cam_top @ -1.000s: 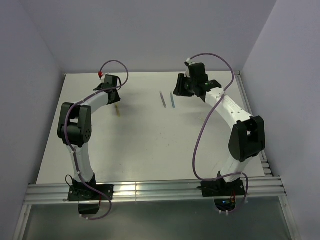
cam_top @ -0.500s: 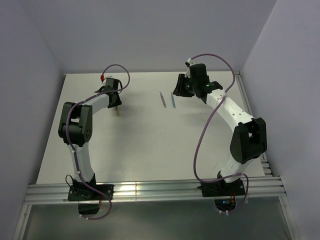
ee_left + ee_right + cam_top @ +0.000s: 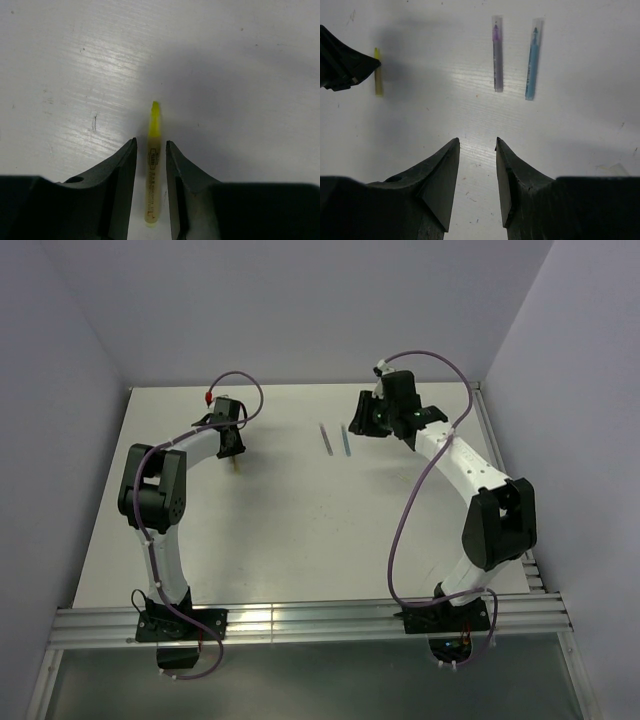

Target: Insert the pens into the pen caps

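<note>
The yellow pen lies flat on the white table, its bare tip pointing away from my left gripper. That gripper is open and straddles the pen, with a thin gap on each side. In the top view the yellow pen pokes out just below the left gripper. The grey-purple pen and the blue pen lie side by side, each with a pale clear pen cap over its far tip. My right gripper hangs open and empty short of them.
The white table is walled at the back and both sides. An aluminium rail runs along its near edge by the arm bases. A faint scrap lies to the right of the right gripper.
The left jaws have narrowed a little around the yellow pen and the left wrist has lowered slightly. The right wrist has drifted slightly right. The pens have not moved.
</note>
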`<state>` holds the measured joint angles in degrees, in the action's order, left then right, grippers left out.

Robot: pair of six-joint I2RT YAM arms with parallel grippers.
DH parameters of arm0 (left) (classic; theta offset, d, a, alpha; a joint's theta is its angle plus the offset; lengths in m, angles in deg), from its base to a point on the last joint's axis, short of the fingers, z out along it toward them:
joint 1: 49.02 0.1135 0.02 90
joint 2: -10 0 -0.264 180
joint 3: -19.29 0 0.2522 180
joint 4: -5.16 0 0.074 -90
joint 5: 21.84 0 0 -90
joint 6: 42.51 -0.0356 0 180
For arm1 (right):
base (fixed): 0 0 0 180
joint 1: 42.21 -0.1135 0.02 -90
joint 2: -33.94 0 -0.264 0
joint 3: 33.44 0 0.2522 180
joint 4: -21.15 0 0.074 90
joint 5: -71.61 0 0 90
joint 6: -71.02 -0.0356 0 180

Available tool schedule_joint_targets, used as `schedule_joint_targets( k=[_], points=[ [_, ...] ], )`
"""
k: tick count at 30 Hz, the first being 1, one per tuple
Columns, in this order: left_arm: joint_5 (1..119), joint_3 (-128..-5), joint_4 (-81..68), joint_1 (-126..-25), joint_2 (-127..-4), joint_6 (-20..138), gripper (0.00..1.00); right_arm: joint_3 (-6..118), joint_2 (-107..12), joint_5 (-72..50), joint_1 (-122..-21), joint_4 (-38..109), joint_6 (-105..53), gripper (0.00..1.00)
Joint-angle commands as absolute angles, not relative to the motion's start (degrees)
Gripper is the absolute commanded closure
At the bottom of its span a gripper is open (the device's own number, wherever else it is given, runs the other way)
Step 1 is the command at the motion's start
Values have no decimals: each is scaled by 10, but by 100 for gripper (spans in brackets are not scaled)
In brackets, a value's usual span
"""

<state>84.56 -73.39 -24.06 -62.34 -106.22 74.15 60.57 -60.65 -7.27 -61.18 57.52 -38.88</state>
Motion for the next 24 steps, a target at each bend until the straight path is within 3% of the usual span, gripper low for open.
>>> schedule_joint_targets(
  k=[1, 8, 11, 14, 17, 24],
  points=[
    [854, -733, -251, -625, -1067, 740, 65, 592, -572, -85, -593, 558, -388, 57],
    [849, -737, -260, -626, -1076, 741, 67, 555, -565, -112, -565, 559, -396, 57],
    [849, -737, -266, -626, -1079, 747, 72, 538, -561, -114, -551, 560, -402, 57],
    [847, -733, -269, -626, -1081, 753, 82, 521, -554, -120, -527, 560, -408, 57],
    [848, -735, -276, -626, -1086, 758, 100, 505, -553, -123, -500, 559, -412, 57],
    [845, -729, -274, -629, -1065, 766, 100, 480, -561, -149, -475, 560, -414, 57]
  ],
)
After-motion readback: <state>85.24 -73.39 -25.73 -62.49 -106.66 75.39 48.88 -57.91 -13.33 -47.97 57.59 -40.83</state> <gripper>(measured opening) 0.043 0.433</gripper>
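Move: Just under the left fingers lies the yellow pen, its middle about 3 cm back and 2 cm below, between the pads; the purple pen is some 27 cm to the right and 4 cm ahead. From the right hand, the loose clear cap with the yellow end is roughly 16 cm right, 3 cm back and 18 cm down; the blue pen lies 10 cm straight ahead, and the purple pen 10 cm ahead and 5 cm left. Closing on the yellow pen just behind its bright yellow tip end, the left hand settles under 1 cm down and back, then stays put as its pads pinch the barrel. Meanwhile the right hand sweeps about 12 cm right and 6 to 7 cm down towards the clear cap, turning some 20 degrees clockwise, fingers staying part open. ##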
